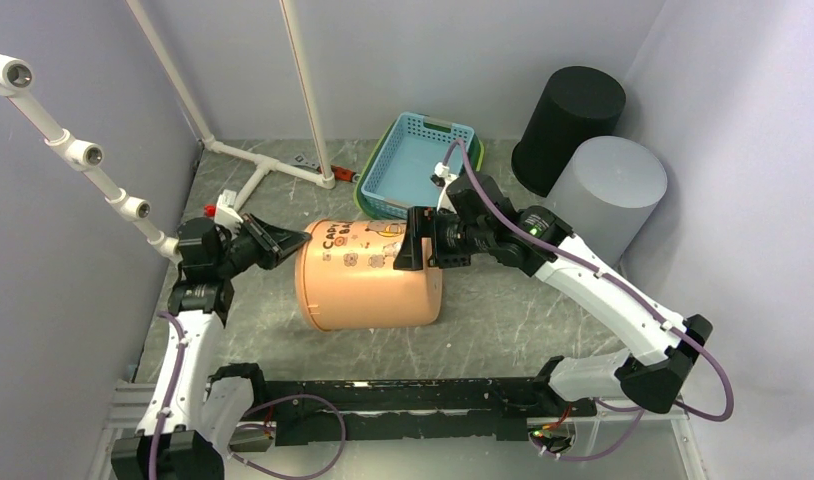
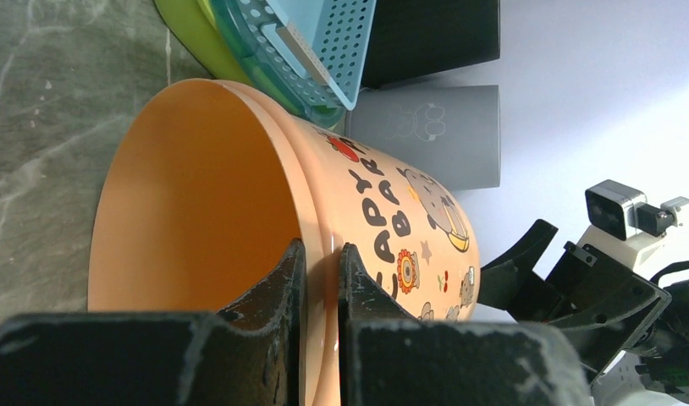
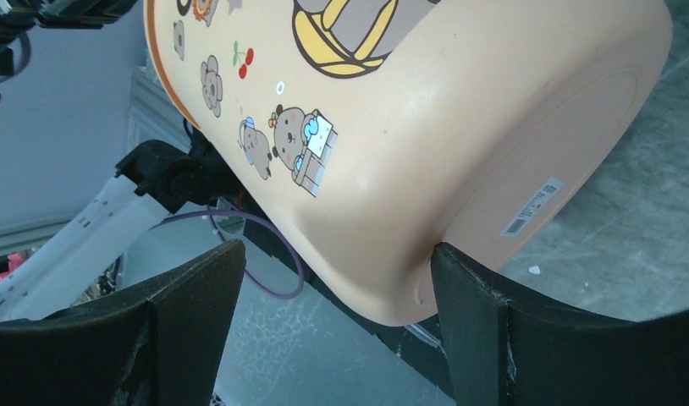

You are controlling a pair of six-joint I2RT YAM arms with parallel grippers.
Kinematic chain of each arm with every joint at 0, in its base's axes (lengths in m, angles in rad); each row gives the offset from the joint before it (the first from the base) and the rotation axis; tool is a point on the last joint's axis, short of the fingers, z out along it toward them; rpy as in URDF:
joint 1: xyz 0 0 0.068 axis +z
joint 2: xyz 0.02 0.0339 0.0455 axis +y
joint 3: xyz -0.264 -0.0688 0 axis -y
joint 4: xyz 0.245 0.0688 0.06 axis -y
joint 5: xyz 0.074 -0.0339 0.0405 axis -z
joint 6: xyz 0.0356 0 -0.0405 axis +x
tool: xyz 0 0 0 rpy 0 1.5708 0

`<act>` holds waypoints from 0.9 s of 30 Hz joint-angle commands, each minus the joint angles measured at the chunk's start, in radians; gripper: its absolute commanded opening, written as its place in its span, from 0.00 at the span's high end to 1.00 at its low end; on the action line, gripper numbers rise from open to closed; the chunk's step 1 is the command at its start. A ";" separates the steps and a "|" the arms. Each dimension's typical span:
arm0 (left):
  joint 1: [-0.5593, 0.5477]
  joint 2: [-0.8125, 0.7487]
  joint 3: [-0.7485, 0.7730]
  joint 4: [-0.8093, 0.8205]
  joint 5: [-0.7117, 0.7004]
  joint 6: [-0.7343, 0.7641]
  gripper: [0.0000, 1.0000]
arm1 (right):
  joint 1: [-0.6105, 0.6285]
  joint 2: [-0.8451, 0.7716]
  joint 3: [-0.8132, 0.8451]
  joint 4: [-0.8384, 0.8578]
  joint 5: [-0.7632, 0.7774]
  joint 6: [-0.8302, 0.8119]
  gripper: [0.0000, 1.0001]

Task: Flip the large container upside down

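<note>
The large container is a peach tub with cartoon prints, lying on its side on the table with its mouth to the left and its base to the right. My left gripper is shut on the container's rim, one finger inside the mouth and one outside. My right gripper stands open at the base end. In the right wrist view the container's bottom corner sits between the jaws: one finger touches the base and the other stays apart from the wall.
A blue perforated basket on a green tray stands just behind the container. A black cylinder and a grey one stand at the back right. White pipe framing runs along the back left.
</note>
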 commanded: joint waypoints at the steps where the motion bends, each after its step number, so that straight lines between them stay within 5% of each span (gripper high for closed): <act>1: -0.114 0.006 0.042 0.065 0.058 -0.076 0.97 | 0.029 -0.026 0.088 0.255 -0.093 0.044 0.17; 14: -0.342 0.083 0.041 0.229 -0.073 -0.143 0.97 | 0.030 -0.072 0.133 0.188 0.003 0.052 0.17; 27: -0.433 0.134 -0.051 0.357 -0.151 -0.150 0.97 | 0.031 -0.036 0.188 0.099 0.035 0.041 0.18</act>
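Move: The left hand is shut on the rim of the large orange container, which lies on its side, mouth to the left; its middle is about 12 cm right, 5 cm back and 8 cm below. From the right hand, open at the base end, that middle is some 7 cm left, 4 cm back and 9 cm below. The blue basket sits about 22 cm ahead and 2 cm right of the right hand, and the grey container some 35 cm right and 10 cm ahead. Left hand keeps pinching the rim, shifting the container right about 7 cm; open right hand retreats right, then rises. ##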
